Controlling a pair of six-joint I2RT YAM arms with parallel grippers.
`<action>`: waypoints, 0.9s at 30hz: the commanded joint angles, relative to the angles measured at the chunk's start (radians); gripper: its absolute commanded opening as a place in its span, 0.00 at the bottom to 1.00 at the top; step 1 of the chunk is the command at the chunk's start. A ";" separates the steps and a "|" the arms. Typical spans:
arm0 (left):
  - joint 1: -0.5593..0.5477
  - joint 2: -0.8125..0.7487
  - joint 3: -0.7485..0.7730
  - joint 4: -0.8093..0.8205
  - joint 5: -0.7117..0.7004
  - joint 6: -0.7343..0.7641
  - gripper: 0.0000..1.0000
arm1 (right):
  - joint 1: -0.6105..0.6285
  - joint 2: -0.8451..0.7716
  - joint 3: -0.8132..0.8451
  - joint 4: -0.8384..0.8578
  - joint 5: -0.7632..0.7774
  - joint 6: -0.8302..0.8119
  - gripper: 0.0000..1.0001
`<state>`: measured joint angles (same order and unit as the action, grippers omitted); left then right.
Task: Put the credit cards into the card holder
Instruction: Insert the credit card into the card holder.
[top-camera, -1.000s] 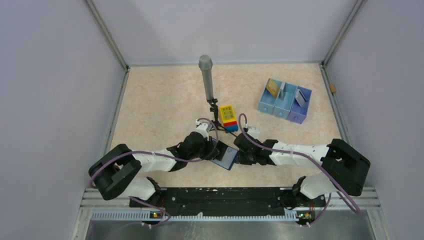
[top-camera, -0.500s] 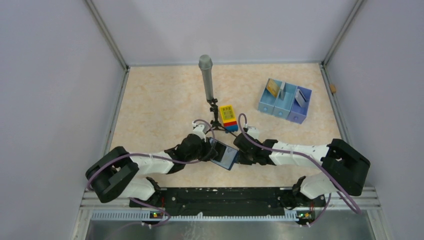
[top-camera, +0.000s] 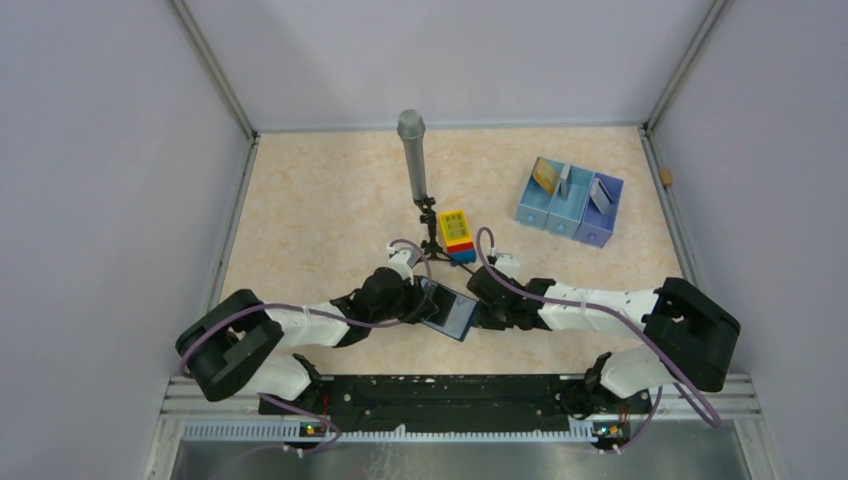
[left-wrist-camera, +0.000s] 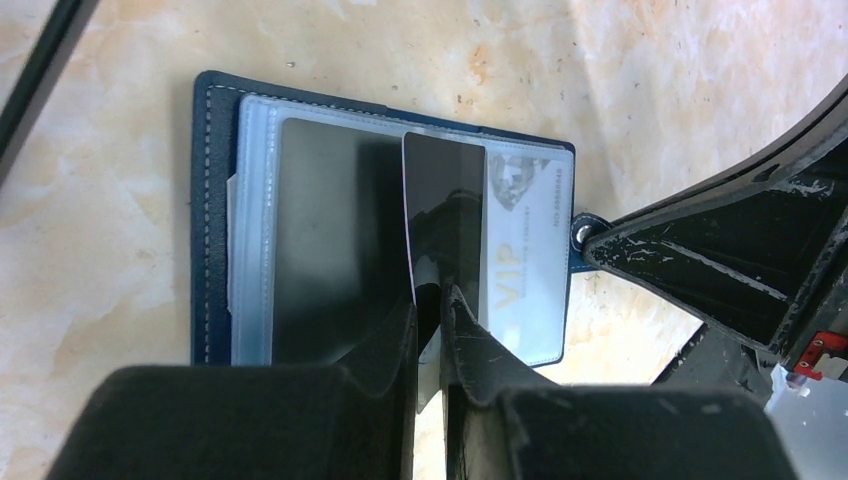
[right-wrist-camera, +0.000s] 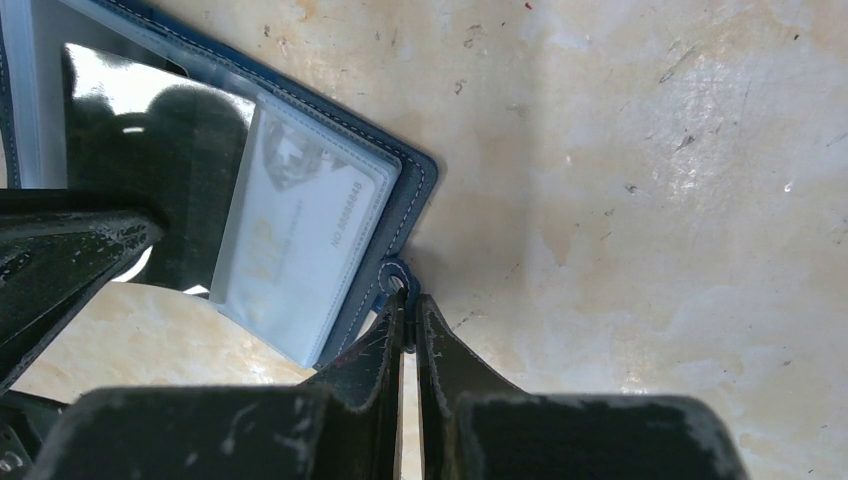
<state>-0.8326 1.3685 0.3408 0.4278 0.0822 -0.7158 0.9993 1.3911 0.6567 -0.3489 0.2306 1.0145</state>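
The navy card holder (left-wrist-camera: 205, 200) lies open on the table, its clear sleeves facing up. A dark card (left-wrist-camera: 330, 250) fills one sleeve and a pale "VIP" card (left-wrist-camera: 525, 260) the other. My left gripper (left-wrist-camera: 430, 295) is shut on another dark credit card (left-wrist-camera: 445, 190), held on edge with its far end over the sleeves. My right gripper (right-wrist-camera: 405, 300) is shut on the holder's snap tab (right-wrist-camera: 397, 277), beside the VIP card (right-wrist-camera: 300, 240). From above, both grippers meet at the card holder (top-camera: 452, 312). A gold card (top-camera: 545, 175) and a grey card (top-camera: 600, 195) stand in the tray.
A pale blue three-compartment tray (top-camera: 570, 212) sits at the back right. A yellow-topped toy brick block (top-camera: 457, 232) stands just beyond the card holder, next to a grey microphone on a small stand (top-camera: 413, 160). Walls enclose the table on three sides.
The left jaws have tightened a little on the dark card and the left arm has shifted slightly. The right arm and the card holder have stayed put.
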 joint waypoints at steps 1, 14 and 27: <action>-0.007 0.077 -0.039 -0.174 0.073 0.058 0.06 | 0.012 -0.003 0.036 -0.030 0.032 -0.004 0.00; -0.008 0.115 -0.020 -0.151 0.130 0.048 0.13 | 0.012 -0.008 0.035 -0.025 0.045 0.003 0.00; -0.008 0.018 0.067 -0.386 0.000 0.125 0.54 | 0.012 -0.027 0.017 -0.041 0.066 0.013 0.00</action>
<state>-0.8471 1.3785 0.4160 0.3126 0.1684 -0.6712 0.9997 1.3888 0.6567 -0.3462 0.2428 1.0256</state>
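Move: The left hand holds the black card at the mouth of the card holder's right-hand clear pocket, whose middle lies about 5 cm to its right, level fore-and-aft and 1 cm below. The left-hand page sits some 4 cm ahead and 1 cm left, the snap tab about 8 cm right and 1 cm back, the toy blocks roughly 15 cm ahead and 5 cm right. From the right hand, closed on the snap tab, the pocket is some 3 cm left and 1 cm ahead. Slide the left gripper right and back towards the snap tab, about 2 cm in all and sinking only slightly, to feed the pinched black card edgewise into the pocket; turn the wrist some 5 degrees clockwise. Then open the fingers to about half to let the card go, rising nearly 1 cm. Keep the right gripper still, pinching the snap tab against this push. ##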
